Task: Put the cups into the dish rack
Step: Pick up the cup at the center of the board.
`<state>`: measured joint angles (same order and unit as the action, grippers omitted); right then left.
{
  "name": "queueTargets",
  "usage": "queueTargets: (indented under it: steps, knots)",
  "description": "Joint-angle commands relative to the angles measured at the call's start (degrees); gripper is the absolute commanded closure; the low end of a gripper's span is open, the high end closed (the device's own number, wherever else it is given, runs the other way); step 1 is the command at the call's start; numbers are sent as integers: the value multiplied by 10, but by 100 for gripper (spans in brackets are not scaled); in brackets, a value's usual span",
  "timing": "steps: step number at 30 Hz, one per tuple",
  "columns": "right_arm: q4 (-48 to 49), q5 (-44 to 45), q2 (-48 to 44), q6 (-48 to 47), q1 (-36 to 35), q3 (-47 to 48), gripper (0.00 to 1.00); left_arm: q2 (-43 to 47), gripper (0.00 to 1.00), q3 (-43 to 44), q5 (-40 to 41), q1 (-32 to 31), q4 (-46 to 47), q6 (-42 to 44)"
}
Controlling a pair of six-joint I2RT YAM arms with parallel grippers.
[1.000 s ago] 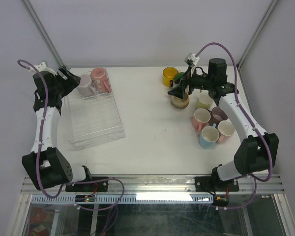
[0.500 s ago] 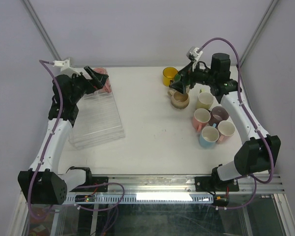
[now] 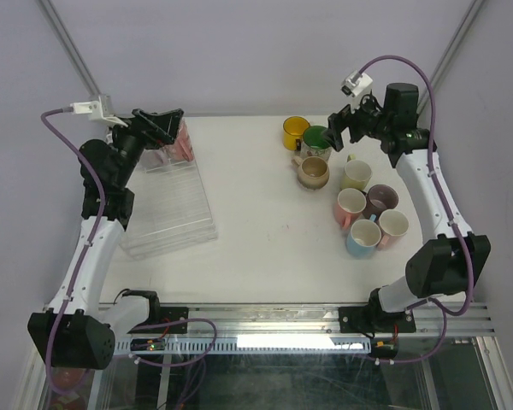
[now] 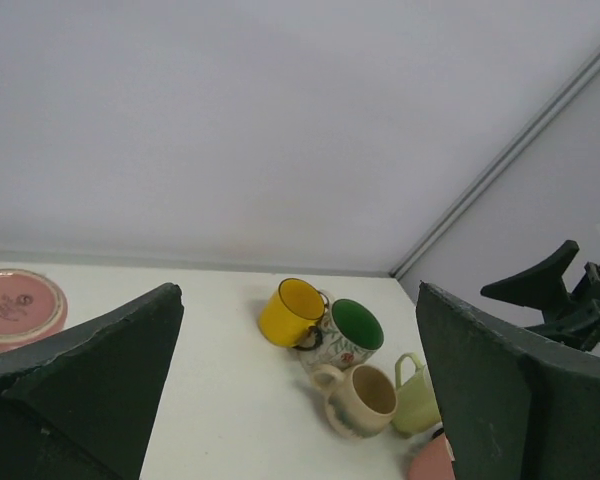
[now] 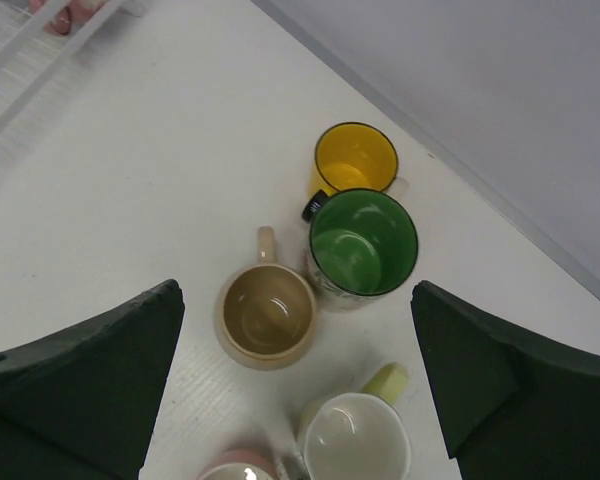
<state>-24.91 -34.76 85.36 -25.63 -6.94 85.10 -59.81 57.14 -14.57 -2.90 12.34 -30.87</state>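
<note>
The clear dish rack [image 3: 167, 205] lies at the left. A pink cup [image 3: 181, 141] sits at its far end; the cup beside it is mostly hidden under my left gripper [image 3: 158, 126], which hangs open and empty above that end. On the right stand the loose cups: yellow [image 3: 295, 130], green [image 3: 315, 142], beige [image 3: 313, 172], pale green [image 3: 356, 175], pink [image 3: 350, 205], mauve [image 3: 381, 199], light blue [image 3: 362, 237] and cream [image 3: 394, 225]. My right gripper [image 3: 340, 128] is open and empty, high above the green cup [image 5: 363, 245] and beige cup [image 5: 268, 315].
The left wrist view looks across the table at the yellow cup [image 4: 292, 312], green cup [image 4: 352, 333] and beige cup [image 4: 362, 400]. A pink cup's base [image 4: 15, 305] shows at its left edge. A corner of the rack [image 5: 20, 50] shows in the right wrist view.
My left gripper has let go in the rack, lifted and opened wide. My right gripper has stayed high over the table, moved back right and opened wider.
</note>
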Motion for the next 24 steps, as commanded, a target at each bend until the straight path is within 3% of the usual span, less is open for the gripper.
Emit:
queueTargets:
  steps: [1, 8, 13, 24]
  knots:
    - [-57, 56, 13, -37, 22, 51, 1, -18, 1, -17, -52, 3, 113, -76]
    - [-114, 93, 36, -55, 69, 53, 1, -54, 1, -19, -92, 3, 142, -149]
    - [-165, 105, 76, -45, 106, 77, 1, -67, 1, -12, -104, 1, 143, -156]
    - [-220, 121, 176, 112, 167, 127, 4, -79, 1, -16, -96, -19, 143, -196]
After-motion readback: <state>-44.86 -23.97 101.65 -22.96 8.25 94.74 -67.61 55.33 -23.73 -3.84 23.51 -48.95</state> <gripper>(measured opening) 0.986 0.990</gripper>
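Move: The light green cup lies about 13 cm to the right of the right hand, some 4 cm farther out and 25 cm below. The brown cup stands nearly under that hand, about 3 cm ahead and 3 cm left; the green cup is 14 cm ahead and 2 cm right. The purple cup sits 20 cm right and 6 cm back, the pink cup 10 cm right and 6 cm back. From the left hand the light green cup is roughly 55 cm right, 9 cm ahead and 35 cm lower. Open and still empty, the right hand heads for the light green cup, first going right past the brown and green cups, then sinking as it goes: about 15 cm right and 11 cm down in all. Its fingers tip some 30 degrees farther down and swing about 25 degrees clockwise. The left hand, also open, eases about 4 cm right, turning slightly clockwise and rolling right side down. ##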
